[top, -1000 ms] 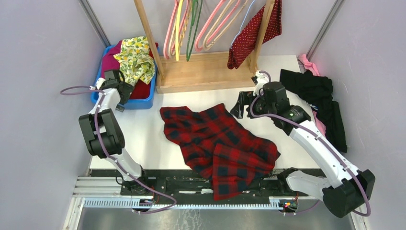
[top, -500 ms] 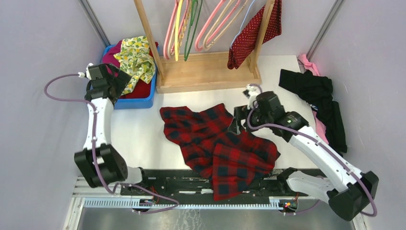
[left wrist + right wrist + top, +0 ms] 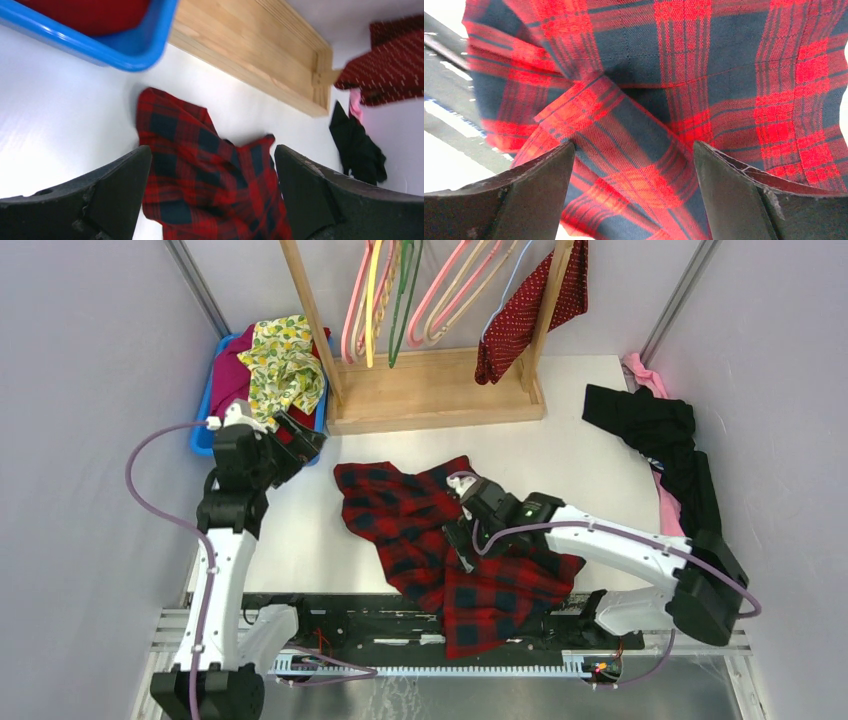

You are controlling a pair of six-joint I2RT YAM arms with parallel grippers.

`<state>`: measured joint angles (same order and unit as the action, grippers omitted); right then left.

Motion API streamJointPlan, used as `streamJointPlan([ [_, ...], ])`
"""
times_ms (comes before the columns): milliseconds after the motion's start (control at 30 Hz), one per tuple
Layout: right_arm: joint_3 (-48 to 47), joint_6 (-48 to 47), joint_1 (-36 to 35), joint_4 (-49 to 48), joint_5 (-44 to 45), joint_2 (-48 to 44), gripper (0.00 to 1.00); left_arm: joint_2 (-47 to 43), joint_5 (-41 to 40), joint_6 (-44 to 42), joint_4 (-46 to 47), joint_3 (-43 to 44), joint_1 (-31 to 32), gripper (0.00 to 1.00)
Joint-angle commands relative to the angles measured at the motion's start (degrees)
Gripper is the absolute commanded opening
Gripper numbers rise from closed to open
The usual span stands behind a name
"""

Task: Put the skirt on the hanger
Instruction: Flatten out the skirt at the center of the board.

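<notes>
The dark-red polka-dot cloth (image 3: 525,315) hangs at the right post of the wooden rack (image 3: 430,390), and it shows at the right edge of the left wrist view. A thin lilac-blue hanger (image 3: 512,280) runs down beside it on the rail. My left gripper (image 3: 300,440) is open next to the blue bin, its jaws (image 3: 212,150) framing the plaid garment (image 3: 210,165) from a distance. My right gripper (image 3: 462,530) hovers open just above the plaid garment (image 3: 649,75), with nothing between its fingers. Only my left gripper is far from the plaid skirt.
The red-and-black plaid garment (image 3: 450,540) lies spread over the table's middle and front edge. A blue bin (image 3: 205,430) at the back left holds yellow-print and magenta cloths. Pink, yellow and green hangers (image 3: 390,300) hang on the rack. Black cloth (image 3: 670,440) lies along the right wall.
My right arm has swung from beside the rack down and toward me, ending over the plaid garment. My left gripper has moved from the bin's left side to its front right corner.
</notes>
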<state>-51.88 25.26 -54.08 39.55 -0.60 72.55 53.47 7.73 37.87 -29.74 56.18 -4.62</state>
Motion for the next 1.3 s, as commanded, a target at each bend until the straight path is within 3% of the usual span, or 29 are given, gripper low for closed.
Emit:
streamJointPlan([
  [0,-1.6,0.4,-4.0,-1.9,10.0,5.3,0.91,-5.6,0.0,-2.5,0.1,-4.2,3.9,0.99],
  [100,-1.3,0.5,-6.0,-4.7,8.9,5.3,0.77,-7.4,-0.9,-4.0,-1.3,-5.7,4.6,0.99],
  [200,-2.0,0.1,-6.6,-6.4,5.6,4.5,0.44,-8.3,-1.7,-5.6,-2.7,-5.9,4.6,0.99],
  [367,-7.1,-1.6,-6.9,-7.1,3.8,1.6,0.29,-8.2,-2.7,-7.1,-3.5,-6.2,4.6,0.99],
  [500,-16.2,-3.6,-6.9,-7.6,2.3,2.8,0.03,-7.5,-2.5,-7.1,-2.6,-7.3,4.6,0.99],
  [900,-45.5,-7.5,-6.8,-7.9,-6.6,15.0,0.01,-7.4,-6.1,-7.7,-2.6,-7.8,4.7,0.99],
  [1133,-66.8,-7.5,-2.5,-5.6,-9.0,33.8,0.01,-11.3,-9.3,-7.9,-5.7,-7.3,4.6,0.99],
  [1267,-81.8,-4.8,0.0,-5.5,-15.7,47.5,0.01,-14.2,-13.2,-8.0,-8.3,-5.8,4.6,0.99],
])
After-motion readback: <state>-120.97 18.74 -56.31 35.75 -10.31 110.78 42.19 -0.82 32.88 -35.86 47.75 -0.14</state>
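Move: The skirt's folded-over corner is almost under my open right fingers: about 1 cm to the left, no way ahead, 4 cm down. From that hand the skirt's far left corner lies roughly 16 cm ahead and 24 cm left, the rack's base about 31 cm ahead and 7 cm left. From my left hand the folded corner is some 17 cm back, 26 cm right and 20 cm below; the blue bin's middle is about 12 cm ahead, 9 cm left. I sink my right hand about 3 cm onto the skirt's folded-over corner, pinch it shut, then lift and sweep it left and finally forward, ending some 22 cm up and 24 cm left of the start, fingers swinging up and outward to the front left by about 35 degrees. My left hand, staying open, eases back and down about 5 cm. ##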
